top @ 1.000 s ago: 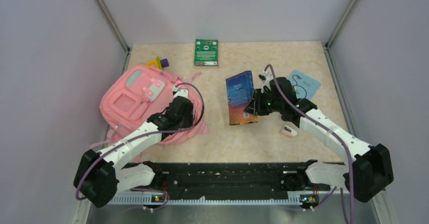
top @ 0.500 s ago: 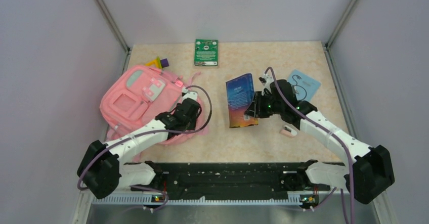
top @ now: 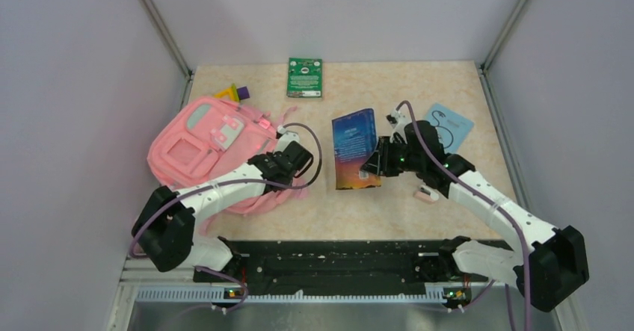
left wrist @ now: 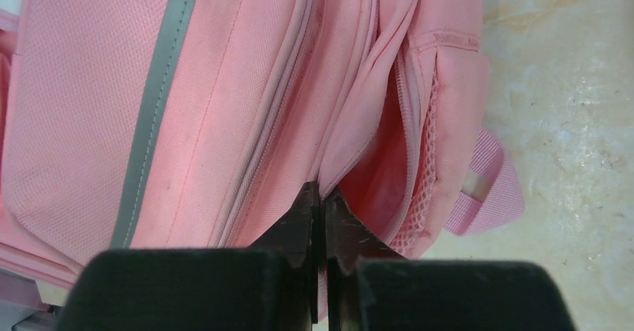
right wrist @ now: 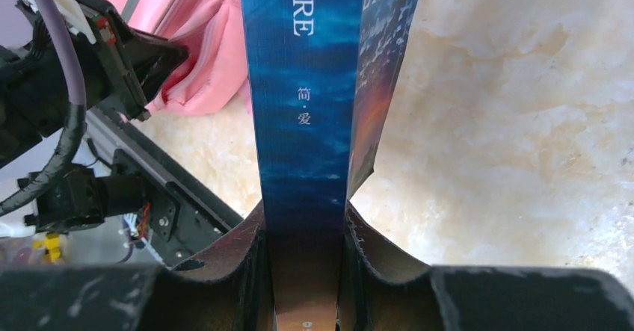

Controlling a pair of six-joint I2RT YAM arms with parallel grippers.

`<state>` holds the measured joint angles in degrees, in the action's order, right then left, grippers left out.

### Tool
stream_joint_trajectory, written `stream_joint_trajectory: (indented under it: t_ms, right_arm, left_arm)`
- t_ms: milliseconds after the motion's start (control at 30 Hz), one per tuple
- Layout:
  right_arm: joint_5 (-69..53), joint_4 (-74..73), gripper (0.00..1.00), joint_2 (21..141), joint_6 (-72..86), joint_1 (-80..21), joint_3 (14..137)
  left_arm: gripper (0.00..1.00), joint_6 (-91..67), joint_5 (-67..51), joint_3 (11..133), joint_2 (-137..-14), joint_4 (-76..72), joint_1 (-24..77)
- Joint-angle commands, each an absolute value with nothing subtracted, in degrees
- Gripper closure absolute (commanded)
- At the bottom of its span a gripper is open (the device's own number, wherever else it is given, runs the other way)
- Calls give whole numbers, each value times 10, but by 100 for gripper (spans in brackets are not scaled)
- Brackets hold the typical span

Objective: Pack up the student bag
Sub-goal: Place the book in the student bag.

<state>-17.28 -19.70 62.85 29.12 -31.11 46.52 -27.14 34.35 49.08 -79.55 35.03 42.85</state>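
The student bag (top: 200, 143), pink with grey-green stripes, lies at the left of the table. My left gripper (top: 299, 155) is at its right edge. In the left wrist view the left gripper (left wrist: 323, 193) is shut, pinching a fold of the student bag (left wrist: 224, 84) beside its open zipper mouth. A blue book (top: 354, 148) with an orange lower end is held tilted at mid-table by my right gripper (top: 372, 164). In the right wrist view the right gripper (right wrist: 305, 223) is shut on the spine of the blue book (right wrist: 303, 84).
A green booklet (top: 304, 77) lies at the back edge. A light blue booklet (top: 451, 125) lies at the right. A small pink and white object (top: 427, 193) rests by the right arm. Yellow and purple pieces (top: 234, 92) sit behind the bag.
My left gripper stayed at the bag's edge and closed on its fabric. The right arm held the book almost still.
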Motion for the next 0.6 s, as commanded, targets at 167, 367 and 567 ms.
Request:
stream_joint_trajectory:
  t_ms: [167,367,567]
  right_arm:
    - [-269,-14,100,570,387,-333,455]
    - [-292,134,100,604,485,-390,443]
    - [-249,202,100,703,518,-475,483]
  left_arm:
    - [100,-185,373,611,-648,393,427]
    - [100,-118,400,686,-625,442,427]
    - [100,-82,394,686,-599,403,426]
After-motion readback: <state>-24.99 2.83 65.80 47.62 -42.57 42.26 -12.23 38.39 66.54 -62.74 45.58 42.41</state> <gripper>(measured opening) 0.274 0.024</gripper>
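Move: The right hand holds the blue book; the student bag's opening lies about 20 cm to its left, level with it fore and aft, and some 12 cm below. The left hand already pinches the bag's edge, with the opening about 3 cm to its right and 3 cm lower. The green book lies roughly 24 cm ahead and 6 cm right of the left hand, the yellow toy about 20 cm ahead and 13 cm left. Left lifts its bag edge 17 cm; right carries the book 10 cm left and back towards the bag. ##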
